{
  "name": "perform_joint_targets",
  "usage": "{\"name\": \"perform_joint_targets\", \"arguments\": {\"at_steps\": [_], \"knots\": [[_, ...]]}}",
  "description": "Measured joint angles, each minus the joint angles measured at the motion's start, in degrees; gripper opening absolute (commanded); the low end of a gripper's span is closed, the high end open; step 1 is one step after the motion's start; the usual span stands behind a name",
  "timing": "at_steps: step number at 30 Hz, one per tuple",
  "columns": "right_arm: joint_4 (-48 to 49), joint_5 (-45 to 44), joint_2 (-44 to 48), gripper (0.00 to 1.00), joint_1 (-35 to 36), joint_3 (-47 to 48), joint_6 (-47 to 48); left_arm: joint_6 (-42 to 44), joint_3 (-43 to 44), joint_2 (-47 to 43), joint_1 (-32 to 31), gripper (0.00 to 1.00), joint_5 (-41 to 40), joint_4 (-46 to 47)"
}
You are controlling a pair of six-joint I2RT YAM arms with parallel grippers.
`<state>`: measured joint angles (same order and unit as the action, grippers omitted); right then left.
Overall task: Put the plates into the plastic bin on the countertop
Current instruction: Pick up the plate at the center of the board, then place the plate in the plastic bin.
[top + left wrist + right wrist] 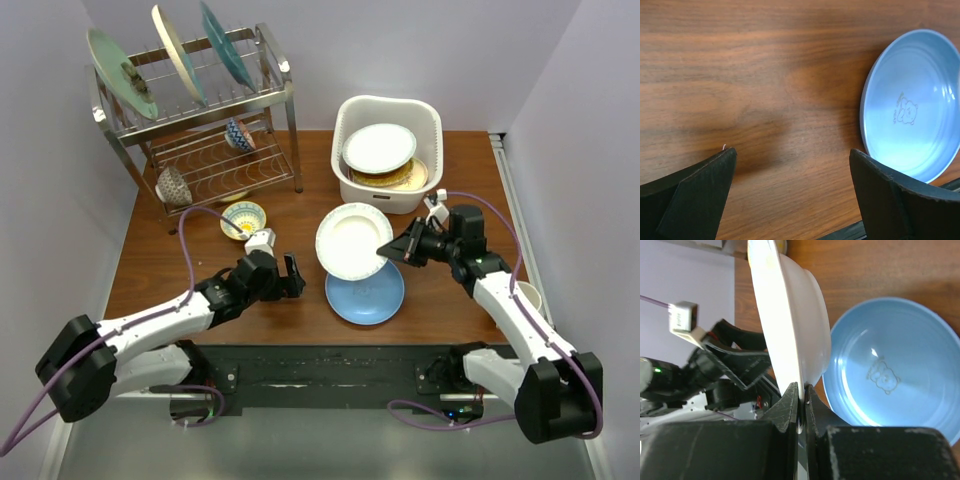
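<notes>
My right gripper (388,248) (801,387) is shut on the rim of a white plate (353,240) (790,315), holding it tilted above the table. Partly under it, a blue plate (365,292) (912,107) (890,370) with a small bear print lies flat on the wooden countertop. The white plastic bin (388,100) stands at the back right, holding a white plate (379,147) on top of a yellow woven-look plate (405,178). My left gripper (292,277) (792,152) hangs open just left of the blue plate, nothing between its fingers.
A steel wire dish rack (293,130) at the back left holds three upright plates on top and a bowl and a cup below. A small yellow-and-blue bowl (243,217) sits in front of it. A cream cup (527,296) stands by the right arm.
</notes>
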<state>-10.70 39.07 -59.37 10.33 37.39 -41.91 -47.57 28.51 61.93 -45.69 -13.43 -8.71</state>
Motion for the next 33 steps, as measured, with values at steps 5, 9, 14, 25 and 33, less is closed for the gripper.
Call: {"name": "perform_joint_targets", "arguments": {"at_steps": [5, 9, 14, 25, 33], "knots": [[0.04, -0.83, -2.62, 0.0, 0.0, 4.96, -1.29, 0.24, 0.55, 2.56, 0.0, 1.0, 1.6, 0.57], [0.02, -1.05, -5.53, 0.0, 0.0, 9.14, -1.38, 0.2, 0.96, 4.02, 0.0, 1.0, 3.34, 2.75], [0.04, -2.25, -8.2, 0.0, 0.0, 12.46, -1.4, 0.24, 1.29, 7.26, 0.04, 1.0, 5.62, 4.79], [1.75, -3.37, -24.72, 0.0, -4.63, 31.26, -1.81, 0.7, 3.87, 12.37, 0.04, 0.99, 7.54, 5.44], [4.15, -2.1, -33.11, 0.0, -9.99, 38.53, -3.52, 0.68, 3.87, 14.23, 0.04, 0.99, 8.94, 5.79]]}}
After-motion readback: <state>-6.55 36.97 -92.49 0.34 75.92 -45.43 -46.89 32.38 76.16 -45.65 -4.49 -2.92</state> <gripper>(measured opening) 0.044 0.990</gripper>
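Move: Straight ahead of the right hand, which already pinches the white plate by its right rim, the bin's middle lies some 28 cm out and 11 cm lower; the white plate stacked inside is about 29 cm ahead and 2 cm left. The blue plate lies roughly 4 cm back, 5 cm left and 15 cm below. From the empty left hand, that blue plate is about 17 cm right and 1 cm back; the small bowl is 18 cm ahead, 14 cm left. Carrying the white plate out over the bin, the right arm goes about 20 cm forward and rises some 9 cm, slowly at first, then fast, drifting right late and turning some 13 degrees clockwise, grip kept. Meanwhile the left hand, fingers wide open, eases about 4 cm right and 3 cm down towards the blue plate's left rim. ##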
